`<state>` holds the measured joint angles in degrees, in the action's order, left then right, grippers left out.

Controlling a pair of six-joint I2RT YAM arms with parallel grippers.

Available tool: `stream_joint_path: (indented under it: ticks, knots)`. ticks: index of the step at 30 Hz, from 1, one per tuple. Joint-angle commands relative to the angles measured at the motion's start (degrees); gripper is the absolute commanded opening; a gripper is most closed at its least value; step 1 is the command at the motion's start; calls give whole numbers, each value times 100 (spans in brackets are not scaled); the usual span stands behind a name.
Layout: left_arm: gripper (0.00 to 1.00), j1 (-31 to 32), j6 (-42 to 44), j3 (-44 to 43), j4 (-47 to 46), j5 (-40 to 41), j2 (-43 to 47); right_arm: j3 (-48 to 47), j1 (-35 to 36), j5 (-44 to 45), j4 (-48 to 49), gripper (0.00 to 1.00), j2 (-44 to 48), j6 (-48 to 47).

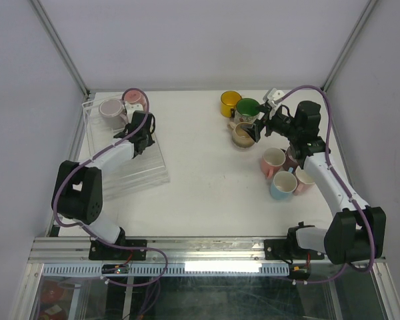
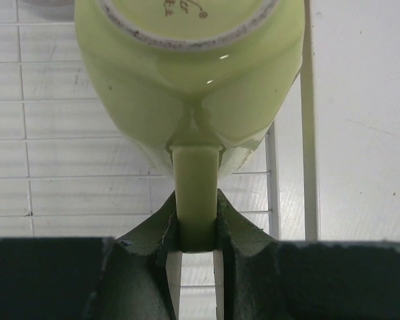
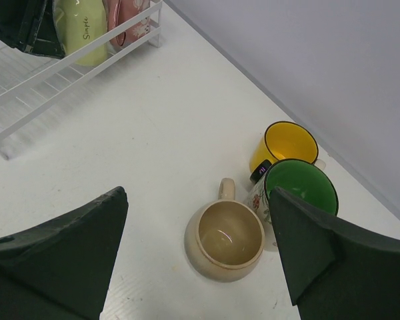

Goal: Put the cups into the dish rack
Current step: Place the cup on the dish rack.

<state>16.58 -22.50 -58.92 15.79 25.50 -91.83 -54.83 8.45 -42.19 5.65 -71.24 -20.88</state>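
Note:
My left gripper (image 2: 197,203) is shut on the handle of a light green cup (image 2: 187,80), whose base faces the wrist camera, over the white grid of the dish rack (image 2: 67,147). From above, that gripper (image 1: 140,135) sits over the clear dish rack (image 1: 130,175), where a lilac cup (image 1: 111,108) and a pink cup (image 1: 133,98) stand at the far end. My right gripper (image 3: 197,200) is open, its jaws wide apart above a beige cup (image 3: 227,240) that stands upright with its handle pointing away. Beside it are a yellow cup (image 3: 287,143) and a green cup (image 3: 300,190).
Near the right arm stand a pink cup (image 1: 273,160), a light blue cup (image 1: 283,185) and two more cups (image 1: 305,180). The enclosure's grey walls close in the table at the back and sides. Bare table lies between the rack and the right-hand cups.

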Motion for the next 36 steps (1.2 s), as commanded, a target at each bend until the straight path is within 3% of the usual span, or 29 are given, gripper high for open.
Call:
stream_joint_path:
  ticks: [1, 11, 21, 36]
  knots:
    - [0, -9, 118, -428, -1015, 626, 49, -107, -41, 45, 83, 89, -17, -38]
    - [0, 48, -193, -164, -1388, 798, 337, -125, -44, 21, 98, 89, -73, -45]
    - [0, 38, -210, -686, -1353, 999, -177, -93, -53, 49, 71, 89, -24, -86]
    - [0, 26, 47, -977, -1491, 1137, -166, -46, -75, 32, 85, 89, -21, -83]
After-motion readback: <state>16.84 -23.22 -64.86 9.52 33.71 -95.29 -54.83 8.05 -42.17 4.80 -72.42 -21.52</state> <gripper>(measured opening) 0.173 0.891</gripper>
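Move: My left hand still pinches the yellow-green cup by its handle, low over the right side of the dish rack. The cup's spot there is about 7 cm ahead, 1 left and 2 lower. The pink cup stands some 13 cm ahead and 2 left, the lilac cup roughly 10 ahead and 9 left, both about level. From my idle right hand that spot is around 41 cm left, 9 ahead and 19 lower. I keep the handle pinched with my left hand and ease the upturned cup forward along the rack's right side towards the pink cup, creeping at first, then quicker and climbing: about 5 cm forward and 4 cm up in all. Meanwhile I tip my fingers some 10 degrees up towards level, with a slight counter-clockwise turn. ##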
